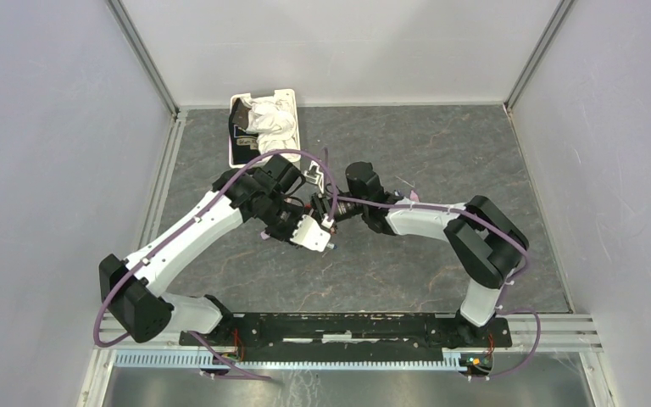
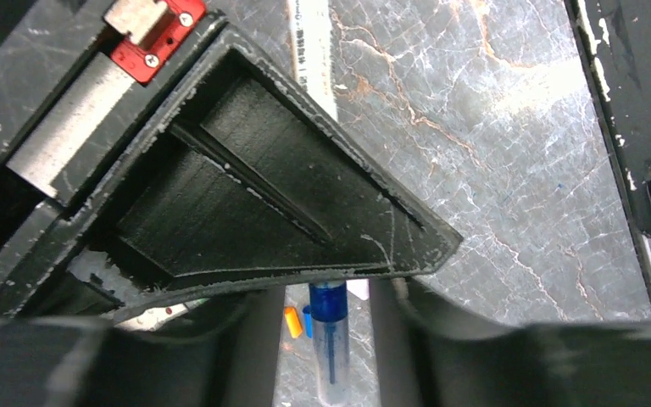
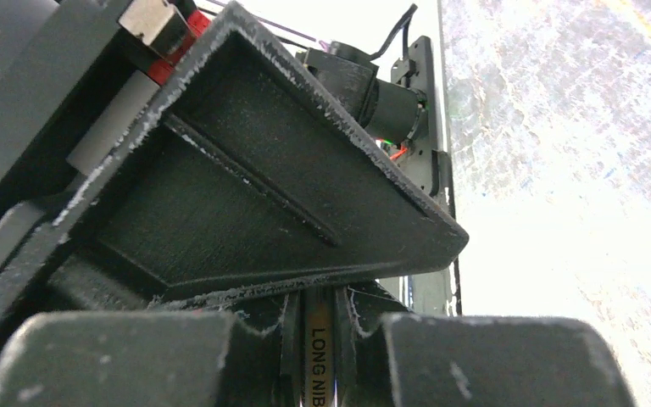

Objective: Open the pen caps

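In the left wrist view my left gripper [image 2: 329, 339] stands open around a clear tube with a blue end [image 2: 331, 305], which touches neither pad. I cannot tell whether that piece is a cap or the pen's tip. Beneath it, an orange pen cap [image 2: 293, 322] and a blue pen cap [image 2: 307, 320] lie side by side on the table. My right gripper [image 3: 316, 339] is shut on a pen barrel [image 3: 318, 360] printed "LONG NIB". Seen from above, the left gripper [image 1: 331, 242] and right gripper [image 1: 329, 212] meet tip to tip at mid-table.
A white slotted basket [image 1: 292, 100] holding white cloth stands at the back left, just behind the left arm. The right gripper holds the white pen barrel [image 2: 309, 51] above the marbled grey table beyond the left gripper. Grey walls close in the table on three sides.
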`<action>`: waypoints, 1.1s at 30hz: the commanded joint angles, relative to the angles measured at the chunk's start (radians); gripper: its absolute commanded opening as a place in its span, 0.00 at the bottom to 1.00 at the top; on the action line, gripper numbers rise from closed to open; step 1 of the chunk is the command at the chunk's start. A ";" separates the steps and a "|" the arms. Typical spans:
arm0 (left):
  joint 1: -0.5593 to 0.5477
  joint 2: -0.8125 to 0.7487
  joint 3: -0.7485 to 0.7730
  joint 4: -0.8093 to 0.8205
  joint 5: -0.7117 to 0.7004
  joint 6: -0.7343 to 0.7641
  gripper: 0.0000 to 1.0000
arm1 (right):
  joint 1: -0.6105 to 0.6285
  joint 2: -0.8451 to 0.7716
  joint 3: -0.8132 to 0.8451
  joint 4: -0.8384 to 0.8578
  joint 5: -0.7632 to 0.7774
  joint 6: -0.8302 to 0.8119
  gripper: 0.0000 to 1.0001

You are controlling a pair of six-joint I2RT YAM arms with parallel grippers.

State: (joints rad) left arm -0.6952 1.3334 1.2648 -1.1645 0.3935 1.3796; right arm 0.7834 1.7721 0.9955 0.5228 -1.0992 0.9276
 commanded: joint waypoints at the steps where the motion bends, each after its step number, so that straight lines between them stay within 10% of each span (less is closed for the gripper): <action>1: -0.012 -0.016 0.009 0.053 0.046 -0.047 0.39 | 0.004 0.047 0.075 0.253 0.010 0.162 0.00; 5: -0.012 -0.005 0.031 0.065 0.065 -0.070 0.06 | 0.004 0.130 0.162 0.368 0.029 0.271 0.00; 12: -0.010 0.008 0.059 0.069 0.048 -0.043 0.02 | 0.009 0.259 0.313 0.377 -0.026 0.318 0.00; 17: 0.009 0.044 0.083 0.026 -0.038 0.039 0.02 | 0.002 0.280 0.431 -0.215 -0.021 -0.131 0.00; 19: 0.353 0.025 0.094 -0.004 -0.118 0.248 0.02 | 0.017 -0.012 0.031 -0.854 0.138 -0.731 0.00; 21: 0.789 0.069 0.083 -0.084 -0.028 0.577 0.02 | -0.088 -0.441 -0.719 0.051 0.130 -0.088 0.00; 22: 0.673 0.090 0.103 -0.113 -0.047 0.452 0.02 | -0.130 -0.409 -0.722 0.258 0.076 0.032 0.00; 25: 0.333 0.023 0.049 0.072 -0.083 0.190 0.02 | -0.043 -0.281 -0.308 -0.443 0.060 -0.455 0.00; 29: 0.280 0.019 0.064 0.048 -0.118 0.183 0.02 | -0.072 -0.306 -0.443 -0.148 0.010 -0.246 0.00; 33: 0.201 -0.009 0.031 0.079 -0.180 0.158 0.02 | -0.071 -0.249 -0.365 -0.266 0.015 -0.332 0.00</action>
State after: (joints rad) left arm -0.5282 1.3991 1.2938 -1.1336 0.6735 1.5864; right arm 0.7235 1.4750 0.6788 0.5880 -0.8276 0.6479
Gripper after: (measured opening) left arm 0.178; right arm 0.164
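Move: The blue-ringed clear cap sits right between the left hand's still open fingertips, at its hand point. The right hand already grips the barrel of that marker, with the cap about 3 cm ahead of it. On the table some 15 cm lower, the pink cap lies about 13 cm to the left and 4 cm back of the left hand; the small blue caps are roughly 9 cm to its left, about level with it. The left fingers close on the marker's clear cap while the right hand keeps hold of the barrel, and both hands, strained against each other through the marker, drift together forward and left by about 5 cm. Then the right hand snaps some 8 cm to the right, its fingers swinging clockwise, and the left hand is carried back right after it by about 6 cm, tipping a little, both grips staying shut. ##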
